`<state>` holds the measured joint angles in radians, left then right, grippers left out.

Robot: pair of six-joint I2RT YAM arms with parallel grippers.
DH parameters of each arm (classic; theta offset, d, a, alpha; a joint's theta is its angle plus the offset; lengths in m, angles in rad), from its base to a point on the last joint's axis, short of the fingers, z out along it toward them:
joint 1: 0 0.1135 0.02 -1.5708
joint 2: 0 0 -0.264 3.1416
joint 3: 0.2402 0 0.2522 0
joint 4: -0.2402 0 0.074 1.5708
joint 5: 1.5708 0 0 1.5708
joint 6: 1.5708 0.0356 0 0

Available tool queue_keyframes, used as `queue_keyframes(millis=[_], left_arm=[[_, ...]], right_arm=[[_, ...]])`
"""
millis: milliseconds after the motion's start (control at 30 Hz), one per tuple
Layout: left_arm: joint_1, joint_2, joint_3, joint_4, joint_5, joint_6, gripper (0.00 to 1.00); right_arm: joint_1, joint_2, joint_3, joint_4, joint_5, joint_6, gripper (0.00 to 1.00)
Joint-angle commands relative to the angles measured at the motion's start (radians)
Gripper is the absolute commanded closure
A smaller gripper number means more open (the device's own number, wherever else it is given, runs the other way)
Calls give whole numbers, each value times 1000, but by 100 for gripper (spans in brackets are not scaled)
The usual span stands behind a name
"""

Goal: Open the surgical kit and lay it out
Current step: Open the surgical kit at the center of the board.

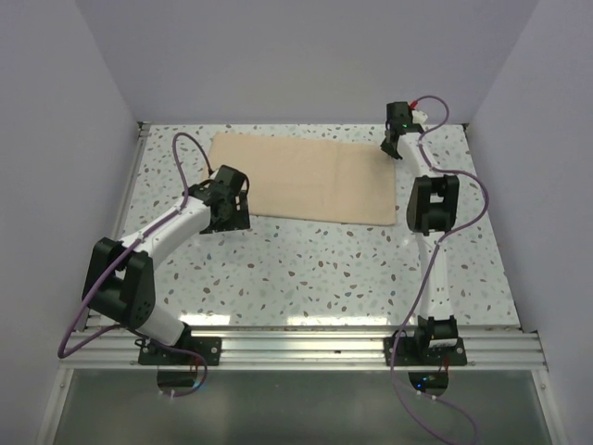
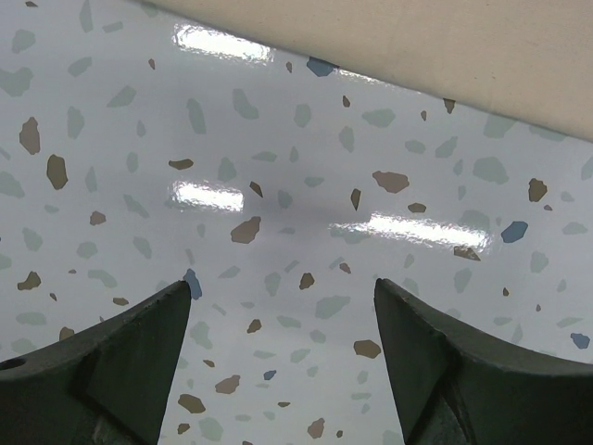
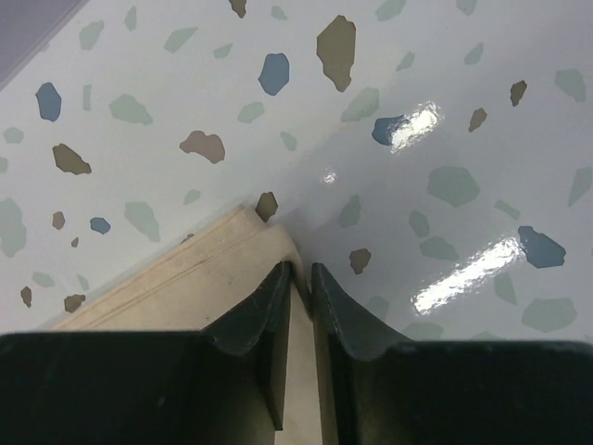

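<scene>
The beige cloth wrap lies flat and folded at the back of the table. My right gripper is at its far right corner, shut on the cloth's edge; the right wrist view shows the cloth corner pinched between the fingers. My left gripper hovers over bare table just in front of the cloth's near left edge, open and empty; the cloth edge shows at the top of the left wrist view. No steel tray or instruments are in view.
The speckled tabletop is bounded by lilac walls on three sides and a metal rail at the near edge.
</scene>
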<state>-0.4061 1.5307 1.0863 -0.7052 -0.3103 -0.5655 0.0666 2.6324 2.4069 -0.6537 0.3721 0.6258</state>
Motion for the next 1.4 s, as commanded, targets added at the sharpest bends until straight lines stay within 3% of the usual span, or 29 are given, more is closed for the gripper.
queue_keyframes(millis=[0, 33, 200, 800, 967, 1367], left_arm=[[3, -1, 15, 6, -4, -10, 16], [3, 0, 17, 7, -1, -8, 16], [3, -1, 11, 10, 4, -10, 16], [3, -38, 76, 39, 13, 16, 16], [3, -46, 89, 47, 31, 26, 16], [10, -53, 191, 44, -4, 39, 13]], right_arm=[[-4, 2, -6, 31, 2, -3, 83], [-4, -6, -9, 31, 5, -8, 89], [-4, -41, -18, 14, 37, -38, 100], [35, -339, -147, -41, 67, -110, 100], [55, -367, -157, -132, 38, -106, 100], [315, -567, -460, -130, -176, -80, 100]])
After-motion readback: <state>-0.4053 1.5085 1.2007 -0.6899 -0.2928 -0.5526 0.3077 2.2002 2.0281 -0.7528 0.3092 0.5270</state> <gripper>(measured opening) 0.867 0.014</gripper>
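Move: The kit's far right corner lies right at the right fingertips, already nearly pinched. From this hand, the middle of the beige kit lies about 14 cm back and 29 cm to the left, and its near right corner about 33 cm back and 3 cm left; the board's far edge is some 9 cm ahead. The far right corner lies about 32 cm ahead and 47 cm right of the left hand, some 6 cm lower. The cloth at the kit's far right corner is pinched tight as the right fingers finish closing, then lifted about 12 cm with a slight pull back. Still held, it is swept left and back over the kit, sinking a little as the hand turns some 20 degrees counter-clockwise. Late on, the open, empty left hand rises about 5 cm and drifts forward. ##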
